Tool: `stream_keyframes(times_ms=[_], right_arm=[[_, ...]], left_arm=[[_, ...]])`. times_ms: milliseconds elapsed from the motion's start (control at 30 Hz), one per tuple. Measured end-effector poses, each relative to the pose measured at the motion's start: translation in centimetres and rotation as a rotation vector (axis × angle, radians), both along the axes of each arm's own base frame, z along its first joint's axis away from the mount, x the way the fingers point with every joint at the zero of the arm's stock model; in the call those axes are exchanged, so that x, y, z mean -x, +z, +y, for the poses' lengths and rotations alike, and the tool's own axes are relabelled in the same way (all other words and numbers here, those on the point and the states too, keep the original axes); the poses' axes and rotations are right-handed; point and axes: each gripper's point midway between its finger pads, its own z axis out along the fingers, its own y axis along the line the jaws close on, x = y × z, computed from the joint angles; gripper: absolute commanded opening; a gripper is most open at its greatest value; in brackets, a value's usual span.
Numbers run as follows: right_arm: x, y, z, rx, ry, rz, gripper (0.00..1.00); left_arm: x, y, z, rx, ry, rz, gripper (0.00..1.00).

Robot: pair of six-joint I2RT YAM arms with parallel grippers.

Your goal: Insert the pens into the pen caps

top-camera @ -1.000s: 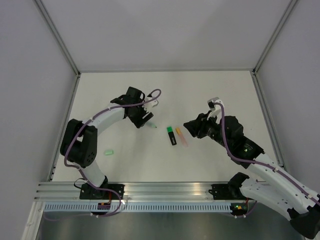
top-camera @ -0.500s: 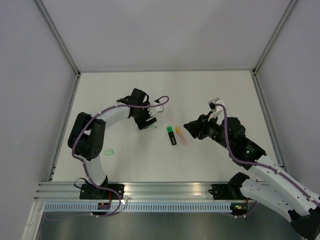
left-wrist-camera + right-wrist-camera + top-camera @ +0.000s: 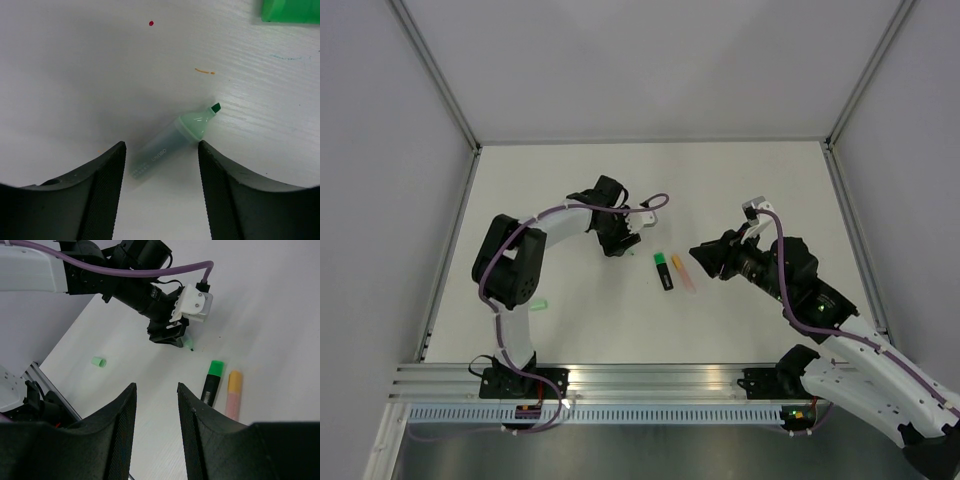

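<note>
The translucent pale green pen lies uncapped on the table, its dark green tip pointing up-right. My left gripper is open and hovers straddling it, without touching it. In the top view this gripper hides the pen. The pale green cap lies alone to the left; it also shows in the right wrist view. The black pen wears a bright green cap. The orange-pink pen beside it wears an orange cap. My right gripper is open and empty, just right of those two pens.
Small ink marks, one orange and one red, dot the white table. Grey walls enclose it on three sides, and a metal rail runs along the near edge.
My left gripper has moved right and now covers the pale green pen, which showed beside it a second ago. The right arm has barely moved.
</note>
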Motion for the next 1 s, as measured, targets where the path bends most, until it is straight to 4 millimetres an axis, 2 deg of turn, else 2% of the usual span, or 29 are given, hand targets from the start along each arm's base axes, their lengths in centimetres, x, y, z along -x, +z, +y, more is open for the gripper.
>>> stream_keyframes(times_ms=[33,67,467,800,1000], right_arm=[[0.0,0.0,0.0,-0.001,0.001,0.000,0.45],[0.1,0.1,0.0,-0.003,0.004,-0.002,0.44],[0.3,0.3,0.0,-0.008,0.013,-0.005,0.45],[0.2,-0.1,0.2,-0.003,0.016,0.002,0.45],[0.0,-1.3,0.4,0.018,0.017,0.029,0.46]], left_arm=[[0.1,-0.1,-0.1,-0.008,-0.004,0.019,0.55],[0.1,-0.1,-0.2,-0.013,-0.006,0.034,0.53],[1.8,-0.5,0.0,-0.039,-0.015,0.118,0.33],[2.4,-0.5,0.2,-0.045,0.056,0.149,0.02],[2.9,-0.4,0.0,-0.027,0.129,0.199,0.02]])
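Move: The greenish pen lies on the table between the left hand's open fingertips, its middle about 1 cm back of that hand and 1 cm below, level sideways. The black marker with the green cap is some 8 cm back and 13 cm to the left hand's right; the pink pen with the orange cap lies 5 cm farther right and about 1 cm nearer the base. From the right hand, the greenish pen is roughly 14 cm ahead, 18 cm left and 25 cm below. The greenish pen is pinched around its barrel as the left fingers go on closing from wide to about a third open, their grip effort rising once they stop. Meanwhile the left hand draws back some 3 cm, staying low at the table, and tilts about 10 degrees so the fingertips swing towards the base, with a slight counter-clockwise turn late on. ##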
